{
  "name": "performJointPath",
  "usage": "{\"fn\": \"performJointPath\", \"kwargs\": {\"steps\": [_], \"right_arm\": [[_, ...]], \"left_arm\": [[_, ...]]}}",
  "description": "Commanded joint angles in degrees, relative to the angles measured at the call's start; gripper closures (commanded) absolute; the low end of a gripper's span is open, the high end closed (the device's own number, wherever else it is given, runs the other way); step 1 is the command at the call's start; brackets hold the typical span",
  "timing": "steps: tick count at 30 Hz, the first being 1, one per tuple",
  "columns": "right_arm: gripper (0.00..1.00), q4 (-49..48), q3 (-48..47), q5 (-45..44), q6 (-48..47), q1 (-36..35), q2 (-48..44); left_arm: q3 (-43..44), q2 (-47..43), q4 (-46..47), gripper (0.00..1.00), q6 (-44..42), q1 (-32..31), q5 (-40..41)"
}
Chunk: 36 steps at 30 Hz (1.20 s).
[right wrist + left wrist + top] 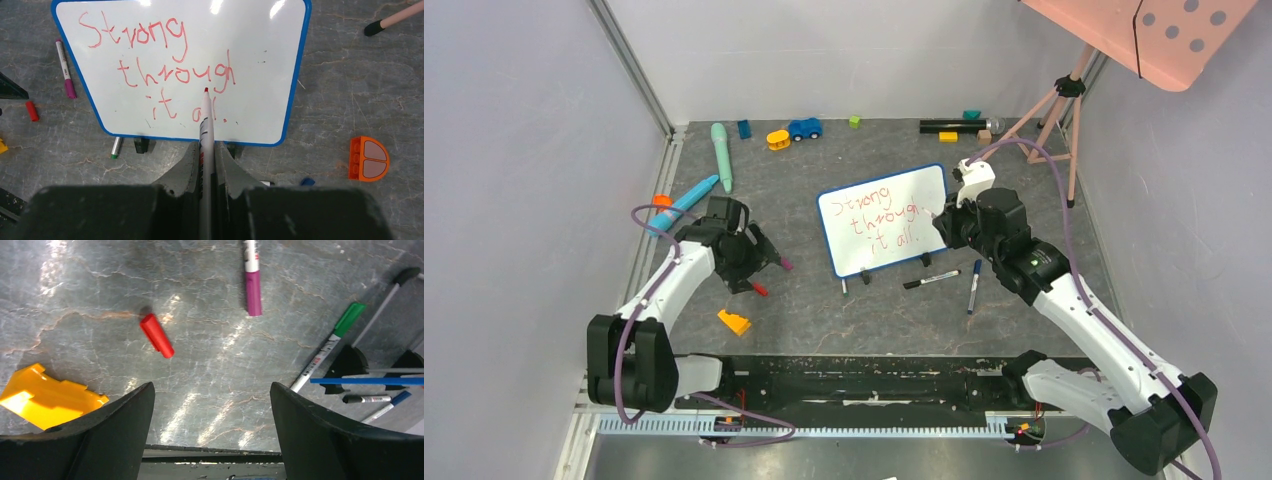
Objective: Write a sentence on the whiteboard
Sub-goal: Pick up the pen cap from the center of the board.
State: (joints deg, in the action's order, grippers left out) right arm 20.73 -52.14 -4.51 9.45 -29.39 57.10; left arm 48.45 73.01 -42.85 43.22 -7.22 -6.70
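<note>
The whiteboard (929, 185), blue-framed on black feet, stands tilted at the table's middle. The sentence (882, 215) is red handwriting in three lines, "Strong through it all."; it also shows in the right wrist view (175, 75) on the whiteboard (270, 45). My right gripper (944, 222) (206, 150) is shut on a red-tipped marker (206, 120). Its tip sits over the board just above "all"; I cannot tell whether it touches. My left gripper (759, 265) (212, 390) is open and empty, low over the table left of the board.
A red cap (157, 335), purple marker (252, 280), green marker (330, 345) and yellow block (45, 397) lie near the left gripper. Black (931, 279) and blue (974, 285) markers lie in front of the board. An orange block (369, 158), a tripod (1054, 110) and several toys (804, 128) stand behind.
</note>
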Motion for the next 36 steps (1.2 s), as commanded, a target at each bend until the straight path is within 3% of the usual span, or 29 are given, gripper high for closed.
{"fn": "performJointPath", "kwargs": {"steps": [1, 13, 24, 32, 36], "right_arm": [[0.99, -1.7, 0.1, -0.3, 0.1, 0.2, -0.9], [0.99, -3.0, 1.3, -0.5, 0.5, 0.2, -0.5], [0.99, -4.2, 0.6, -0.1, 1.0, 0.2, 0.3], [0.99, -3.8, -0.3, -0.2, 0.6, 0.2, 0.3], [0.99, -4.2, -1.0, 0.4, 0.6, 0.2, 0.8]], "left_arm": [[-1.6, -0.8, 0.5, 0.12, 5.2, -0.1, 4.8], [0.0, 5.7, -0.7, 0.29, 5.8, 0.0, 6.5], [2.5, 10.1, -2.6, 0.42, 9.1, 2.4, 13.8], [1.2, 15.3, 0.1, 0.46, 10.5, 2.3, 9.0], [-0.9, 15.4, 2.2, 0.54, 13.2, 0.9, 8.5]]}}
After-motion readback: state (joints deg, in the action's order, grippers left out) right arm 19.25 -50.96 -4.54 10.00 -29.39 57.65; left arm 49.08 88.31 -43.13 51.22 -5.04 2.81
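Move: The red pen cap lies on the table about 7 cm below the left hand, some 3 cm to its left and 2 cm back. Around it, the purple-capped marker lies about 7 cm ahead of that hand, neither left nor right, and the yellow toy some 9 cm back and 8 cm left, both also about 7 cm below. From the right hand, the cap is roughly 38 cm left, 7 cm back and 22 cm below. Over the red cap, the left hand sinks about 6.5 cm and shifts some 3.5 cm left, bringing its fingertips down on either side of the cap. As it goes, the wrist tips the fingers closer to straight down and turns a little counter-clockwise, each by 10 to 15 degrees, while the fingers narrow from almost wide open to about half without gripping yet. ##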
